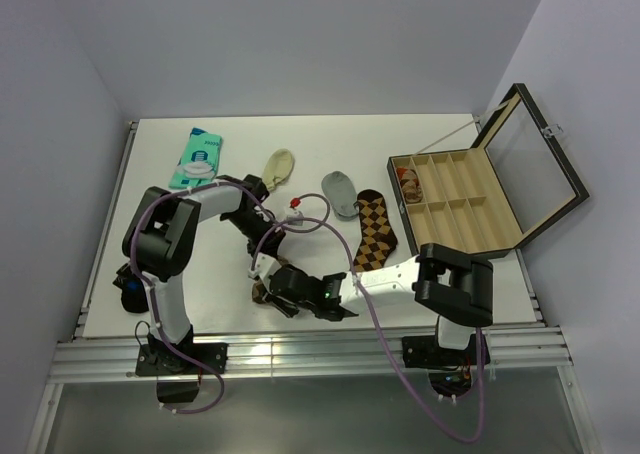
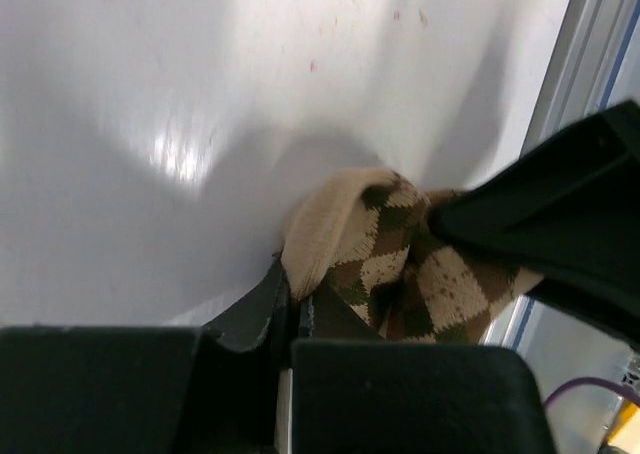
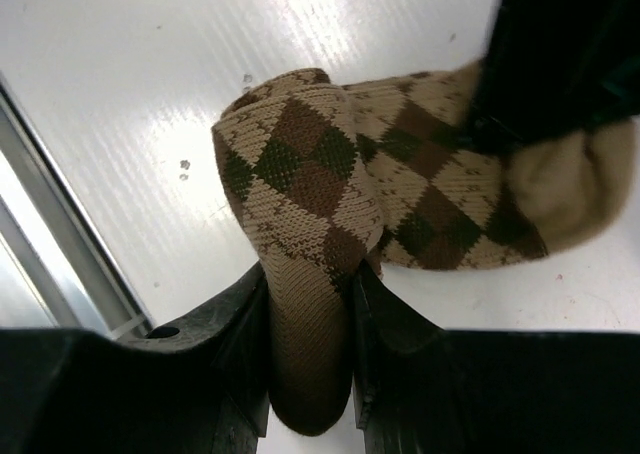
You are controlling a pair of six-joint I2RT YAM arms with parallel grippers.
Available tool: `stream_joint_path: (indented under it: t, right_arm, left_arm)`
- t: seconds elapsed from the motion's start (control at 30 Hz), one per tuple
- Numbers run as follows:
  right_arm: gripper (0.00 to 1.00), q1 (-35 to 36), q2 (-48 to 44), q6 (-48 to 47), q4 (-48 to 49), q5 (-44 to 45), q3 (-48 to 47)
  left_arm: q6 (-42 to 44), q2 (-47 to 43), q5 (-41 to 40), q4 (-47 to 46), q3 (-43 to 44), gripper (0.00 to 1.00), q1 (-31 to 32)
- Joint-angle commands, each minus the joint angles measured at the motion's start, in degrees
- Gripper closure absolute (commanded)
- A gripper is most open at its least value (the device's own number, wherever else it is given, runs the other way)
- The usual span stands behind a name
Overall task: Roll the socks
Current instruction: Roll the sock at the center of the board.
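Note:
One argyle sock (image 3: 300, 164), tan with brown and green diamonds, lies bunched near the table's front edge. It also shows in the top view (image 1: 262, 293) and the left wrist view (image 2: 400, 264). My right gripper (image 3: 308, 346) is shut on a folded part of it, with sock filling the gap between the fingers. My left gripper (image 2: 293, 309) is shut on the sock's plain tan edge, right beside the right gripper (image 2: 560, 234). In the top view both grippers meet over the sock, the left (image 1: 258, 266) and the right (image 1: 274, 286). A second argyle sock (image 1: 375, 232) lies flat to the right, apart from both.
A cream ankle sock (image 1: 279, 166) and a grey ankle sock (image 1: 340, 191) lie behind. A teal packet (image 1: 197, 158) sits at the back left. An open compartment box (image 1: 470, 209) stands at the right, one cell holding a rolled item (image 1: 408, 181). The metal front rail (image 1: 300, 349) is close.

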State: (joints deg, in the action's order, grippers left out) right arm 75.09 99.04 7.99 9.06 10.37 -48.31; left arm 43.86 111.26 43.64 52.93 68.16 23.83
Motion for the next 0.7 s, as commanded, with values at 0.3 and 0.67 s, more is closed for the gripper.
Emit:
stream_joint_path:
  t: [0.3, 0.67]
  right_arm:
    - [0.79, -4.42, 3.34, 0.62, -13.29, -22.56, -2.58]
    - [0.78, -13.56, 10.90, 4.40, -12.13, -36.65, -1.87]
  left_arm:
    - [-9.40, 0.54, -0.83, -10.12, 5.24, 1.00, 1.92]
    - [-11.60, -3.68, -5.75, -15.75, 0.75, 0.64, 2.09]
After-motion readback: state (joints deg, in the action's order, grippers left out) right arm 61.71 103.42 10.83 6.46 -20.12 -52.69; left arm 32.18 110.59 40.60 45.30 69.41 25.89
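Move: Between the left fingers is the sock's tan end, already pinched just above the board. The rolled part, still in the right fingers, lies about 6 cm back from the left hand and 1 cm to its left; it sits some 3 cm left and 1 cm ahead of the right hand. The flat argyle sock is roughly 21 cm right and 2 cm ahead of the left hand, the grey sock 14 cm right and 13 cm ahead. Drawing the pinched tan end away from the roll, the left hand slides about 3 cm forward and to the right, low over the board, then opens its fingers to about a third. The right hand keeps its grip on the roll, easing back 1 cm and then forward again past its start as its wrist swings some 20 degrees, fingers tipping more steeply down. ##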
